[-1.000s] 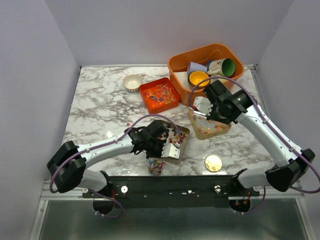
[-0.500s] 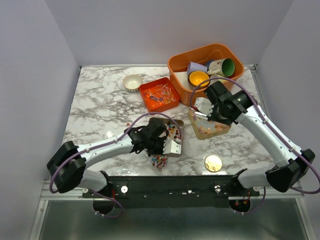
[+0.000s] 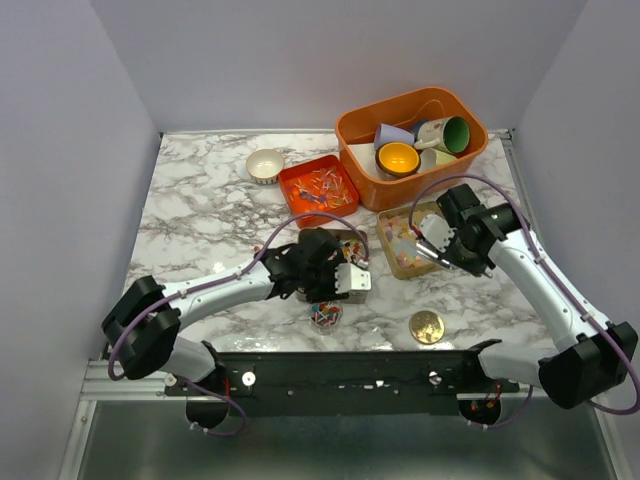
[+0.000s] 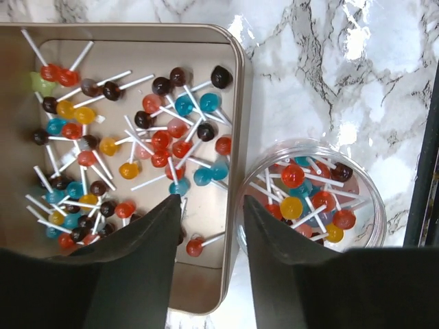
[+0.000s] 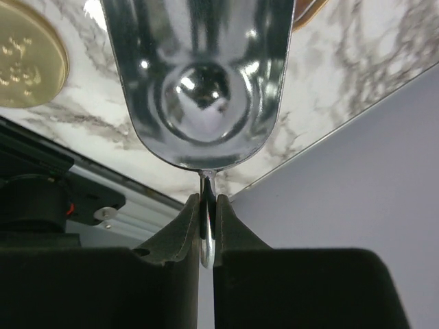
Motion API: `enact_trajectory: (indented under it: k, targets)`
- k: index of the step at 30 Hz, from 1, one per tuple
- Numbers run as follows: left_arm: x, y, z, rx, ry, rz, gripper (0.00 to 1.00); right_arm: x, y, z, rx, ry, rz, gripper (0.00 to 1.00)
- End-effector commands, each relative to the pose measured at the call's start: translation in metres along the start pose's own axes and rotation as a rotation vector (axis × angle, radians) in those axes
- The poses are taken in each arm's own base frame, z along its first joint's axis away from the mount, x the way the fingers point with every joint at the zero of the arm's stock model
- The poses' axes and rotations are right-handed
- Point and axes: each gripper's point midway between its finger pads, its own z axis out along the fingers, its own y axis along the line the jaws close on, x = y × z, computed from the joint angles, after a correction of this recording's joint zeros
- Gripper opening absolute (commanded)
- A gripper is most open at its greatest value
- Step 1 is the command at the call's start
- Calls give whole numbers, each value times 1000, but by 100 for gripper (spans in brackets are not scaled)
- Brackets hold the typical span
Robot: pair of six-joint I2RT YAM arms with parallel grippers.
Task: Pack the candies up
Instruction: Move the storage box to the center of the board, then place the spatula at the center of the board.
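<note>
The candies are small lollipops of several colours. Many lie in a metal tin (image 4: 206,171) and more fill a round clear tub (image 4: 312,202) right beside it. My left gripper (image 4: 211,205) is open and straddles the tin's right rim, one finger inside the tin and one over the tub. From above, this gripper (image 3: 345,280) covers most of the tin, with the tub (image 3: 324,316) just in front. My right gripper (image 5: 206,205) is shut on the handle of an empty metal scoop (image 5: 206,89). In the top view it (image 3: 440,252) hovers at a tan tin of pastel candies (image 3: 408,245).
A red tray (image 3: 320,187) with worm-like candies sits at mid-back. Behind it are a white bowl (image 3: 265,163) and an orange bin (image 3: 470,145) holding coloured cups. A round gold disc (image 3: 427,326) lies near the front edge, also seen as a gold disc (image 5: 27,62) by the scoop.
My left gripper has opened and let go of the tin's rim, and the tin now lies flat. My right arm has drawn the scoop back to the right and nearer.
</note>
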Motion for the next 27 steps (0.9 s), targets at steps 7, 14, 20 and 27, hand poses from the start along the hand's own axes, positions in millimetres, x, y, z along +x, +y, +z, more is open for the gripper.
enact_trajectory:
  k: [7, 14, 20, 27]
  targets:
    - [-43, 10, -55, -45, -110, 2, 70, 11, -35, 48, -118, -85, 486, 1]
    - [-46, 37, -89, -124, -169, -149, 71, 21, -86, 92, -120, -45, 620, 1]
    - [3, 86, -94, -222, -149, -397, 71, 20, -108, 141, -162, -11, 690, 1]
    - [30, 105, -79, -277, -137, -647, 78, 20, -113, 180, -169, 16, 665, 4]
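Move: The left hand's open fingers straddle the storage box's near wall; the box's middle is about 7 cm ahead and 1 cm right, a few centimetres below. The glass bowl sits 5 cm back and 1 cm left of the hand, the orange tray 24 cm ahead and 2 cm left. The right hand, holding the scoop, is bound for bare board 12 cm ahead, 10 cm right and 16 cm down; the tan box lies 13 cm ahead and 6 cm left, the gold lid 9 cm back and 4 cm left of it. The left hand opens wider and lifts about 10 cm clear of the storage box's near wall, then swings forward and left across the box, sinking 3 cm at the end, and turns some 30 degrees counter-clockwise to hang over the outside of its left wall. Meanwhile the right hand keeps its grip on the scoop and, after a brief dip backwards, carries it down, forward and right to low over the board on the tan box's right, turning clockwise on the way. ##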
